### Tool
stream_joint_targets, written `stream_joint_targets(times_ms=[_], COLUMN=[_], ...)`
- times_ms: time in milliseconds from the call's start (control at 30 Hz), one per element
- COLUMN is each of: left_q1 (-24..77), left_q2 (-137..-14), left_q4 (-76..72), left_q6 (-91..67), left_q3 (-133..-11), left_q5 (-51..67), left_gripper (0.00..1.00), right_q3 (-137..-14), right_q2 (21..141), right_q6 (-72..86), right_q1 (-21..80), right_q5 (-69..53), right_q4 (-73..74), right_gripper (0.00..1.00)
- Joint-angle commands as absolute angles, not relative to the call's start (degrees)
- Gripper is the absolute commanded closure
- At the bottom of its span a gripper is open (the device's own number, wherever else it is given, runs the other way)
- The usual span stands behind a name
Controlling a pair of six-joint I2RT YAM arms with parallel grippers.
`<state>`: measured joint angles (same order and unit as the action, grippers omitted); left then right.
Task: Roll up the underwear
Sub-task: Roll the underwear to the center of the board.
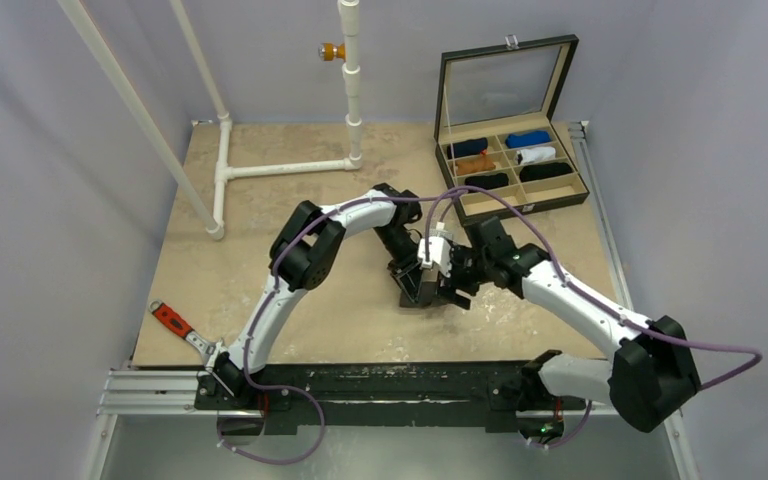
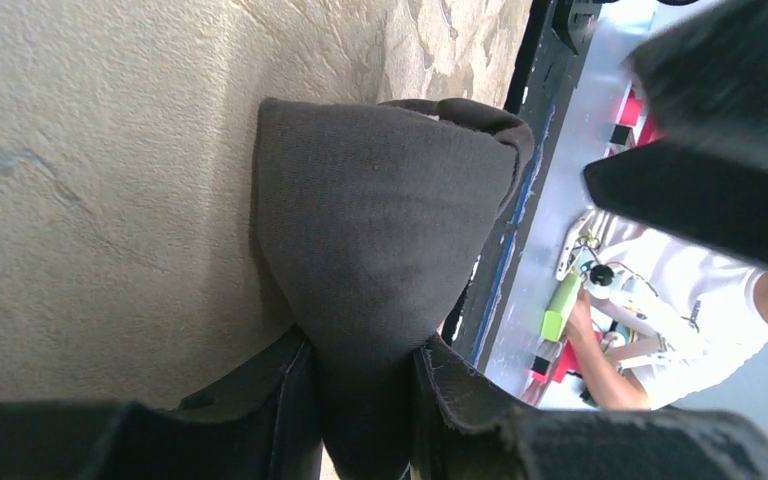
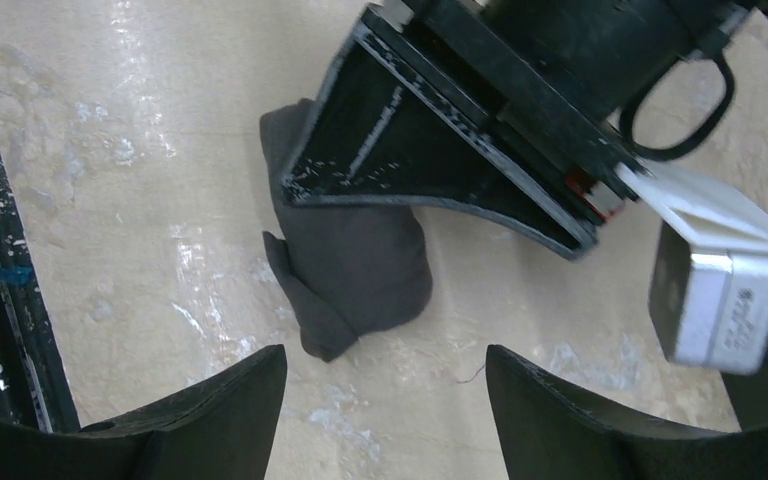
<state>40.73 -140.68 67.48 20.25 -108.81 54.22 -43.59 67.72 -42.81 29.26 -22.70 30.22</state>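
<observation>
The underwear [image 3: 360, 265] is a dark charcoal grey bundle, partly rolled, lying on the tan table. In the left wrist view the underwear [image 2: 380, 220] fans out from between my left fingers, which pinch its near end. My left gripper [image 2: 365, 410] is shut on it, and it also shows from above in the right wrist view [image 3: 440, 150]. My right gripper [image 3: 385, 395] is open and empty, hovering just short of the bundle's free end. In the top view both grippers meet at mid-table, left [image 1: 412, 285] and right [image 1: 457, 290], and mostly hide the garment.
An open compartment box [image 1: 565, 195] with several rolled garments stands at the back right. A white pipe frame [image 1: 280, 168] is at the back left. A red-handled tool [image 1: 172, 320] lies at the front left. The black front rail [image 2: 520, 200] runs close to the underwear.
</observation>
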Motion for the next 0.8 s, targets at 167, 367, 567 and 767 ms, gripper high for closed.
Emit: stream_joint_targets(times_ms=[167,367,567,767], left_q1=[40.4,40.3,40.3,40.4], left_q2=[-146.9,-147.4,-148.4,-149.3], left_q4=[65.6,66.1,68.4,69.6], left_q6=[22.3,22.9,24.0,24.5], left_q3=[-108.4,-108.8,-110.2,-111.1], left_q5=[43.1,44.5,46.4,47.7], left_gripper=[1.00,1.00,1.00,1.00], right_q3=[-43.9,-44.5,-45.6,-46.1], right_q2=[73.6,77.2,81.1,84.5], right_q6=[-40.9,-41.3,-42.2,-42.4], right_q1=[38.9,41.5,42.2,43.0], right_q5=[-15.0,-11.6,-10.8,-11.2], right_q4=[24.9,22.8,21.9,20.7], right_gripper=[0.27,0.26,0.26,0.26])
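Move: The rolled-up underwear lies about 6 cm to the right hand's left, roughly level with it fore and aft and some 8 cm below. The left fingers already grip its left part, so its middle is only about 2 cm to the left hand's right, at the same height. From the right hand, the left gripper is about 8 cm to the left and 7 cm lower; the open box stands some 27 cm ahead and 12 cm to the right. Over the right part of the underwear roll, the right hand comes in sideways and down: about 3.5 cm to its left in the first half, sinking all the while by some 6.5 cm, the end of it nearly straight down. Its open fingers swing steeper by about 10 degrees and end astride the cloth without closing. The left hand stays put with its pinch, tipping only slightly. ##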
